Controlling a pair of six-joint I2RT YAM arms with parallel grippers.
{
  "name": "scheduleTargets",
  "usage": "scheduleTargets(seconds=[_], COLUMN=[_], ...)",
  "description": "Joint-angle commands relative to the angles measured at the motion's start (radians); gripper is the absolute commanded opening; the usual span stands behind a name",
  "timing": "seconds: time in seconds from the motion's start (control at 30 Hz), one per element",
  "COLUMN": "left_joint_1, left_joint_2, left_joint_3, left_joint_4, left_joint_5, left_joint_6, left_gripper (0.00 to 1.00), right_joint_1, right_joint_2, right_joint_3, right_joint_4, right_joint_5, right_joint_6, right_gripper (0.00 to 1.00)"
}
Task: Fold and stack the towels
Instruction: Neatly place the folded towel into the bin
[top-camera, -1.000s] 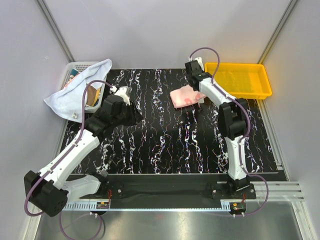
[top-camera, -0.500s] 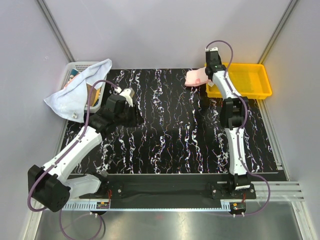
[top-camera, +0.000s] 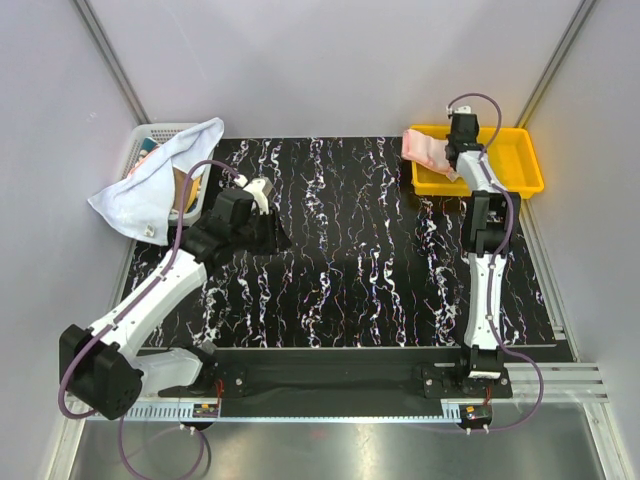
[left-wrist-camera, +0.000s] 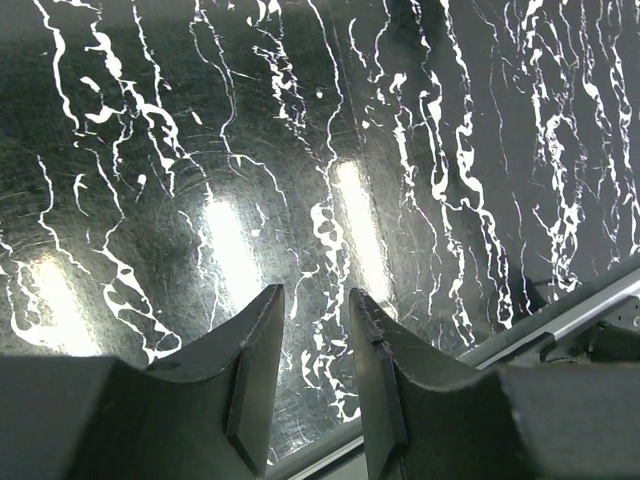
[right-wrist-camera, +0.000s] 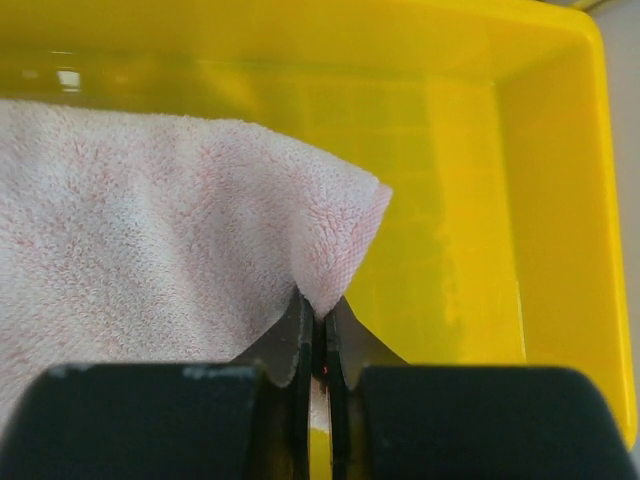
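Observation:
A folded pink towel (top-camera: 424, 149) (right-wrist-camera: 150, 230) hangs over the left end of the yellow tray (top-camera: 510, 160) (right-wrist-camera: 470, 150), pinched at its corner by my right gripper (top-camera: 452, 152) (right-wrist-camera: 320, 308), which is shut on it. A pale blue-white towel (top-camera: 150, 185) drapes over the white mesh basket (top-camera: 150, 132) at the far left, with other cloth barely visible inside. My left gripper (top-camera: 262, 190) (left-wrist-camera: 315, 305) hovers over the black marbled mat (top-camera: 340, 260) near the basket, open with nothing between its fingers.
The yellow tray sits at the back right corner, the mesh basket at the back left. Grey walls and metal frame rails enclose the mat. A metal rail (left-wrist-camera: 560, 320) runs along the mat's edge in the left wrist view.
My right arm has carried the pink towel from the mat's back middle rightward to over the yellow tray. The left arm shifted only slightly.

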Motion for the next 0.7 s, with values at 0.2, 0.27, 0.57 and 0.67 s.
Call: scheduleTargets(seconds=[0.2, 0.27, 0.57, 0.67], left_joint_1=[0.004, 0.006, 0.012, 0.016], left_joint_2=[0.031, 0.032, 0.043, 0.040], left_joint_3=[-0.004, -0.011, -0.008, 0.002], left_joint_4=[0.069, 0.072, 0.075, 0.076], left_joint_5=[0.072, 0.070, 0.053, 0.049], left_joint_6=[0.003, 0.003, 0.000, -0.005], left_gripper=[0.37, 0.37, 0.38, 0.39], right_joint_1=[-0.102, -0.114, -0.134, -0.134], right_joint_2=[0.027, 0.047, 0.016, -0.017], right_joint_3=[0.030, 0.055, 0.067, 0.137], right_joint_4=[0.154, 0.139, 0.101, -0.002], right_joint_5=[-0.019, -0.027, -0.045, -0.047], right_joint_6=[-0.023, -0.012, 0.090, 0.202], right_gripper=[0.00, 0.00, 0.61, 0.95])
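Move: My right hand, already inside the yellow bin, still pinches the right end of the folded towel, whose middle lies about 9 cm to my left, 2 cm back and 2 cm below. The bin's middle is roughly 3 cm back and 4 cm below me, neither left nor right; its right wall stands some 16 cm to my right and 3 cm back. From my left hand the bin lies about 35 cm ahead, 54 cm right and 15 cm down. I carry the pinched towel end some 8 cm to the right inside the bin, towards its right wall, drawing the rest of the towel in over the left rim and turning my right hand slightly clockwise. There I stop, dip a little over a centimetre and spread my fingers wide, letting go of the towel. ##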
